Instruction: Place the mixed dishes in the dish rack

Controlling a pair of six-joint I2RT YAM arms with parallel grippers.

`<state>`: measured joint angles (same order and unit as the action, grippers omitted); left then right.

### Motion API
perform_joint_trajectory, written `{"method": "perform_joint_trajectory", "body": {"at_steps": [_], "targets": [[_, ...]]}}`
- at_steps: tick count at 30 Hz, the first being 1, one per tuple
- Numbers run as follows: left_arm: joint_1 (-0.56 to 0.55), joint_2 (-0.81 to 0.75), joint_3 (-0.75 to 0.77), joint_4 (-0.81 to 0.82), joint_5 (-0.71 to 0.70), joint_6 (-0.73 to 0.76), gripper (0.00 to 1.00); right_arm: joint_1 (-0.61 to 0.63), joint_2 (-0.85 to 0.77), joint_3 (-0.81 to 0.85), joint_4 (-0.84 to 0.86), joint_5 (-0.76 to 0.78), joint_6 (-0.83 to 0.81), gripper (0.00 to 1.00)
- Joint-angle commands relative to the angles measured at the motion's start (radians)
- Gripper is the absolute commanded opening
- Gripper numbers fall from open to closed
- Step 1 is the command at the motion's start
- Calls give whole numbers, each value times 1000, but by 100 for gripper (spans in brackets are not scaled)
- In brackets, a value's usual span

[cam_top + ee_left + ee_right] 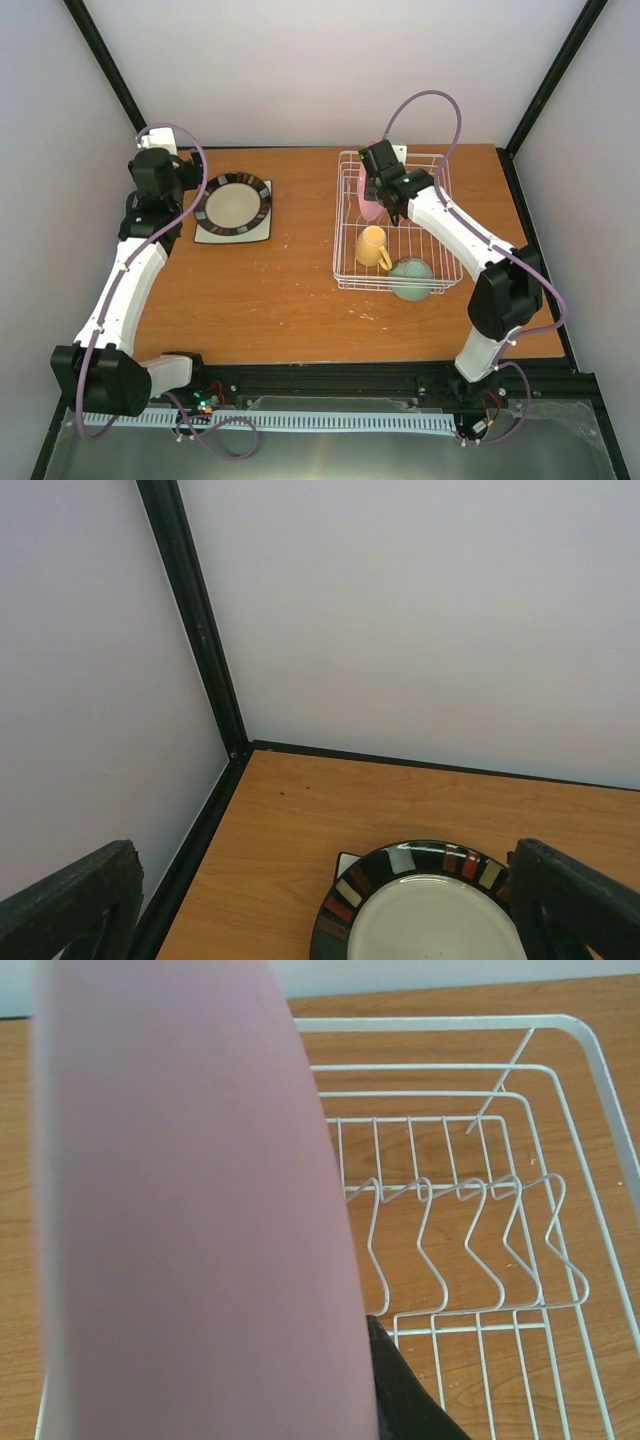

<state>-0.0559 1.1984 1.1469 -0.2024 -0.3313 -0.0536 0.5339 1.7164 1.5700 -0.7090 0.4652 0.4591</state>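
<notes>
My right gripper [384,197] is shut on the pink round plate [368,196], which stands on edge over the far left part of the white wire dish rack [420,153]. The right wrist view is half filled by the pink plate [190,1210], with one dark finger [405,1392] beside it and the rack's divider prongs [450,1230] below. A pale yellow mug [373,247] and a mint-green bowl [411,278] lie in the rack's near part. The black-rimmed round plate [233,205] rests on the white square plate [232,233] at the left. My left gripper [192,178] stands open just left of them, over the black-rimmed plate's edge [430,910].
The enclosure's walls and a black corner post [200,640] stand close behind my left gripper. Bare wooden table [290,290] lies between the stacked plates and the rack. The right arm [460,235] reaches over the rack's right side.
</notes>
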Motion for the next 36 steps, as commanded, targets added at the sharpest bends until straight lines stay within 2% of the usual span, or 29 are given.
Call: {"method": "perform_joint_trajectory", "body": {"at_steps": [1,6,12,24,36], "targets": [[18,0,-2,9,5,29,100,10,33,36,22,28,24,3],[35,-3,-18,13,13,31,100,11,51,52,21,59,27,3],[47,-2,-19,11,21,33,100,-7,-31,-33,103,119,19,3],[48,10,-21,1,53,11,100,-174,-248,-204,145,203,12,3],[48,13,-30,-3,50,15,100,-218,-248,-302,178,271,-57,3]]}}
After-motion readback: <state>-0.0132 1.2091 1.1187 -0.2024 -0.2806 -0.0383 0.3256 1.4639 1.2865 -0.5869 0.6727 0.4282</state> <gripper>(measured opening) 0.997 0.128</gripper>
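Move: The right hand holds the pink plate on edge over the left-hand part of the dish rack. The rack's right rim lies about 17 cm to its right, roughly level with it in reach and some 12 cm below. The yellow mug is about 10 cm nearer the base and 1 cm left, the green bowl some 17 cm back and 7 cm right, both 16 to 18 cm below. From the idle left hand that rim is about 59 cm right, 3 cm ahead and 24 cm below. Down and slightly forward at first, a mere 1.5 cm, the right hand then turns back, lifts and sweeps about 14 cm to the right towards the rack's right rim, drawing back a few centimetres. It sinks again a little at the end. The wrist swings some 20 degrees clockwise and the fingers tip up slightly; they keep their pinch on the pink plate. ##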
